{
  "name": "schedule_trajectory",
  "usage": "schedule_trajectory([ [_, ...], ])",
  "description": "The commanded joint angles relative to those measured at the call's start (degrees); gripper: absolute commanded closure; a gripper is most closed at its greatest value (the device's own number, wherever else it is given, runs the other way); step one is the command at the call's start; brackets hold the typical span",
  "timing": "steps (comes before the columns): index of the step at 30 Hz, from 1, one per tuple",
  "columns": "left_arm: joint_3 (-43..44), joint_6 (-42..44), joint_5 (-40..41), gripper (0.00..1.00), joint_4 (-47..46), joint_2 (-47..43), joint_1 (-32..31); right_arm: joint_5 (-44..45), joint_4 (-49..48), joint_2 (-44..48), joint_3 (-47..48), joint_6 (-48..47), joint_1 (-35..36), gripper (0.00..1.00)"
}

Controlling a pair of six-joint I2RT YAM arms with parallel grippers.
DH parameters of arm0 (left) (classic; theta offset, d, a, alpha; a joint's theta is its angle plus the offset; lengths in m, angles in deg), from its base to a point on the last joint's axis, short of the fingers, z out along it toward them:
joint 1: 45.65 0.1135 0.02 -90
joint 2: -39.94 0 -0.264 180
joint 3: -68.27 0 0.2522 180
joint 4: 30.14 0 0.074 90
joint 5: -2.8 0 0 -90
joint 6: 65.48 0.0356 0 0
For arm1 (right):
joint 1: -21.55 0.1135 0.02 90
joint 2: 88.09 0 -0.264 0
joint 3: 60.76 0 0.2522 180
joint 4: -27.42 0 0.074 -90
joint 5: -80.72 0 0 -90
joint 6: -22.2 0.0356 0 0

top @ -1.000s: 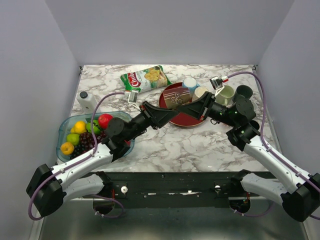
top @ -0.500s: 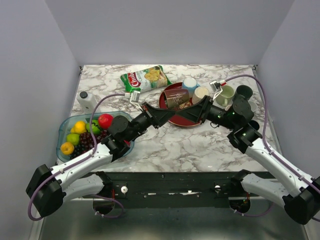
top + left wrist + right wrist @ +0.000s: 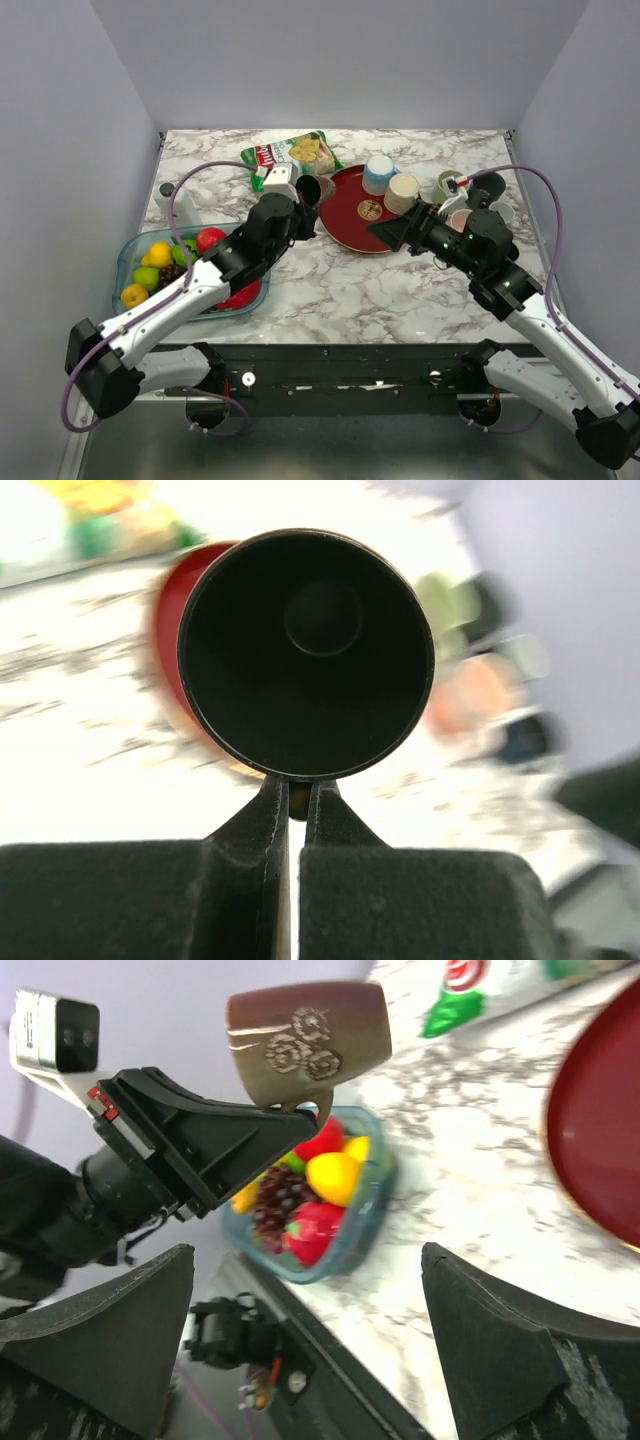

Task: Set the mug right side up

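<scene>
The brown mug (image 3: 313,189) with a pale swirl pattern hangs in the air over the left rim of the red plate (image 3: 365,212). My left gripper (image 3: 303,197) is shut on its handle. In the left wrist view the mug's dark mouth (image 3: 305,650) faces the camera, and the gripper (image 3: 292,792) pinches the handle just below it. In the right wrist view the mug (image 3: 308,1038) lies sideways in the left gripper's fingers (image 3: 240,1130). My right gripper (image 3: 388,233) is wide open and empty over the plate's front edge, apart from the mug; it also shows in its own view (image 3: 308,1255).
A fruit bowl (image 3: 128,262) stands at the front left, also seen in the right wrist view (image 3: 372,1222). A chip bag (image 3: 290,155) and a white bottle (image 3: 170,197) are at the back left. Pale blue (image 3: 379,172), cream (image 3: 402,190) and green cups (image 3: 448,185) crowd the plate's right side.
The left gripper has lifted the mug off the plate and carried it left and up. The right gripper has drawn back to the right, away from the mug.
</scene>
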Motion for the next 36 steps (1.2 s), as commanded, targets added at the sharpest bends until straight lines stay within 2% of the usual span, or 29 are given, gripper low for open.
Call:
schedule_trajectory([
  [1, 7.22, 9.04, 7.62, 1.00, 18.76, 9.92, 3.11, 9.65, 9.57, 1.05, 0.62, -7.63, 0.25, 0.00],
  [3, 10.57, 9.84, 8.40, 1.00, 22.46, 15.27, 3.64, 10.98, 11.86, 0.70, 1.76, -9.56, 0.25, 0.00],
  [7, 12.33, 9.75, 10.42, 1.00, 24.05, 21.62, 5.56, 13.00, 13.97, 0.52, 2.38, -11.50, 0.25, 0.00],
  [9, 13.56, 9.92, 14.00, 1.00, 25.19, 25.30, 5.92, 13.27, 14.32, 0.35, 2.03, -11.94, 0.25, 0.00],
  [15, 16.81, 10.63, 12.54, 1.00, 26.78, 33.22, 8.56, 13.36, 14.59, -0.79, 0.98, -10.36, 0.25, 0.00],
  [30, 19.01, 10.19, 7.96, 1.00, 27.65, 38.68, 13.13, 12.30, 14.50, -1.58, -0.78, -9.22, 0.25, 0.00],
  [36, 19.80, 9.13, 8.58, 0.62, 28.71, 37.89, 13.66, 13.88, 15.47, -2.28, -0.26, -9.66, 0.25, 0.00],
])
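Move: The left hand already holds the brown mug by its handle, mouth facing back; the bare patch of table it is bound for lies about 11 cm ahead, 9 cm to its left and 24 cm below. Down on the table, the red tray's middle is some 11 cm ahead and 10 cm right of that hand, the fruit basket 29 cm left and 4 cm back, the chips bag 23 cm ahead and 7 cm left. From the right hand the patch lies roughly 16 cm ahead, 18 cm left, 27 cm below. Keeping its pinch on the handle, the left hand swoops down about 20 cm, drifting some 9 cm left and 7 cm forward to the bare table between basket and tray, while the wrist rolls and tips some 55 degrees so the fingers go from nearly level to steeply down and the mug's mouth comes to face up; it levels off low and only at the very end starts to part its fingers around the handle. The right hand, empty and still wide open, sinks about 7 cm and backs off a little to the right, its wrist rolling nearly 20 degrees. ##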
